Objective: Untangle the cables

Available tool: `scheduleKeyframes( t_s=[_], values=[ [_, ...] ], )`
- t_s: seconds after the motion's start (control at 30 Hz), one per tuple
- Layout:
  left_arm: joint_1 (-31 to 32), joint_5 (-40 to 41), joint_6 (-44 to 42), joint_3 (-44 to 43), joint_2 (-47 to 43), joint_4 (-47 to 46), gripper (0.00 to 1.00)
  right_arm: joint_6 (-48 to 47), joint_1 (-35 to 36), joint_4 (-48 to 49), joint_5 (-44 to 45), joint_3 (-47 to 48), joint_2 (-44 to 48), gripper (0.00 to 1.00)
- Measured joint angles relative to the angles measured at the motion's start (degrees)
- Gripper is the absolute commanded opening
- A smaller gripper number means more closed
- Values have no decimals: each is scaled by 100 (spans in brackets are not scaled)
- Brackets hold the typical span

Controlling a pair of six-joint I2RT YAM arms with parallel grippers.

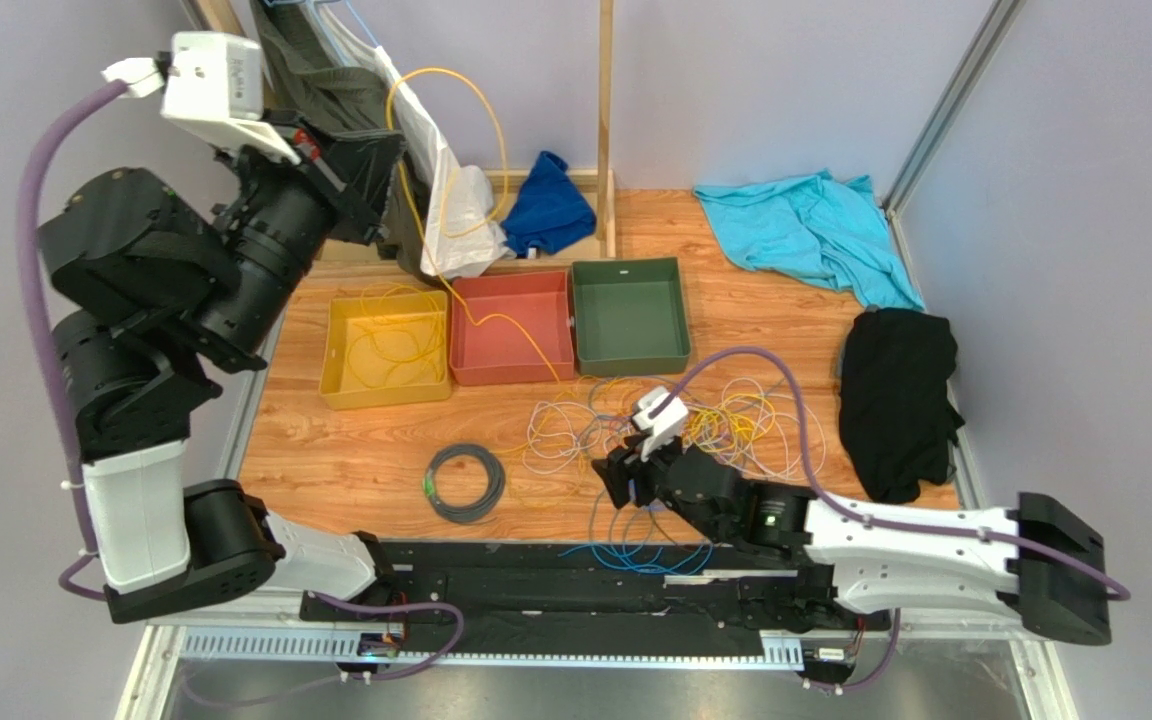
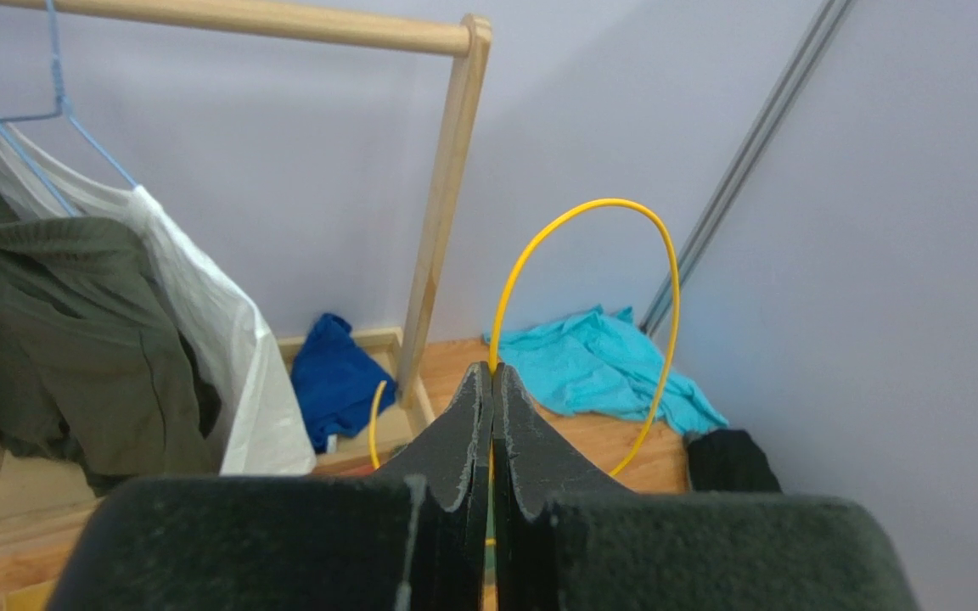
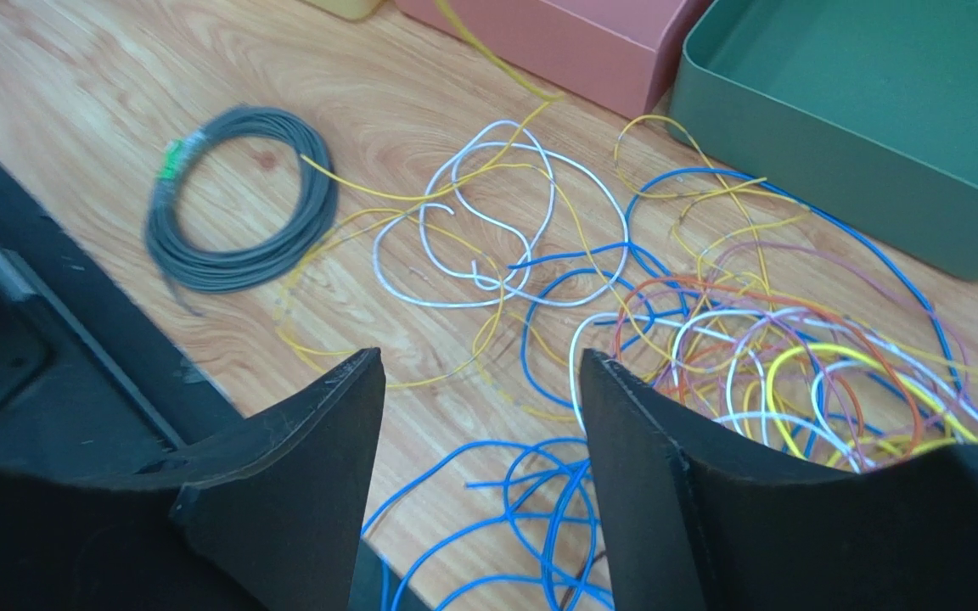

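My left gripper (image 2: 492, 372) is raised high at the back left (image 1: 381, 177) and is shut on a yellow cable (image 2: 590, 210). That cable arcs up in a loop and runs down toward the trays (image 1: 455, 75). A tangle of yellow, blue, white and orange cables (image 1: 717, 428) lies on the wooden table (image 3: 762, 357). My right gripper (image 3: 481, 357) hovers open just left of the tangle (image 1: 620, 488), above loose blue cable loops (image 3: 545, 509), with nothing between its fingers. A dark coil with a green tag (image 3: 242, 197) lies apart to the left (image 1: 465, 483).
Yellow tray (image 1: 330, 353), red tray (image 1: 515, 372) and green tray (image 1: 630, 365) stand in a row behind the tangle; yellow cable lies in the yellow tray. A wooden rack post (image 1: 605, 105) with hanging garments (image 1: 327, 90), a blue cloth (image 1: 549, 203), a teal cloth (image 1: 808, 225) and a black cloth (image 1: 898, 398) lie around.
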State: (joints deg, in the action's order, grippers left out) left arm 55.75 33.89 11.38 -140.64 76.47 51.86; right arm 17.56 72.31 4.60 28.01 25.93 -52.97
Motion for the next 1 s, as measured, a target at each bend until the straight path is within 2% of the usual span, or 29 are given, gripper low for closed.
scheduleKeyframes(
  t_s=[0.33, 0.57, 0.6, 0.63, 0.7, 0.73, 0.77, 0.83, 1.0],
  values=[
    [0, -192, 140, 24, 83, 350, 0, -955, 0, 1624, 501, 868, -2570, 66],
    [0, -214, 190, 245, -81, 426, 0, -1139, -214, 2295, 1141, 1725, -3600, 64],
    [0, -214, 199, 332, -131, 428, 0, -1147, -264, 2358, 1207, 1801, -3696, 61],
    [0, -216, 205, 433, -195, 435, 0, -1161, -328, 2417, 1287, 1904, -3812, 50],
    [0, -214, 221, 643, -310, 431, 0, -1215, -426, 2505, 1368, 2079, -3998, 38],
    [0, -214, 225, 754, -376, 431, 0, -1231, -463, 2540, 1375, 2124, -4041, 14],
    [0, -212, 229, 953, -483, 428, 0, -1248, -509, 2608, 1377, 2153, -4059, 6],
    [0, -208, 245, 1161, -592, 372, 0, -1263, -511, 2621, 1357, 2159, -4026, 0],
    [0, -177, 343, 2046, -1058, 236, 0, -1139, -505, 2179, 1248, 2061, -3353, 0]
  ],
)
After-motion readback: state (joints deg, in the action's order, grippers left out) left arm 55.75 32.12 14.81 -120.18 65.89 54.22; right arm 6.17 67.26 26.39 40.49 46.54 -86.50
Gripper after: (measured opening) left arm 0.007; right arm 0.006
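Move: From the right hand, the yellow strand hanging from the left gripper lies about 13 cm ahead, 8 cm left and roughly level. The red box is some 25 cm ahead and 14 cm left, the green box 26 cm ahead and 3 cm right, and the white loops 10 cm ahead and 8 cm left, all lower. From the high left hand, that part of the strand is about 8 cm ahead, 14 cm right and 50 cm below. Its fingers shutting from wide open right beside the hanging yellow strand, the right hand gets there by swinging some 11 cm forward and 9 cm left towards the red box's near edge, turning clockwise and levelling, then starts up; a firm catch can't be seen. The left keeps its pinch on the yellow cable and sinks about 7 cm, tipping slightly down. ##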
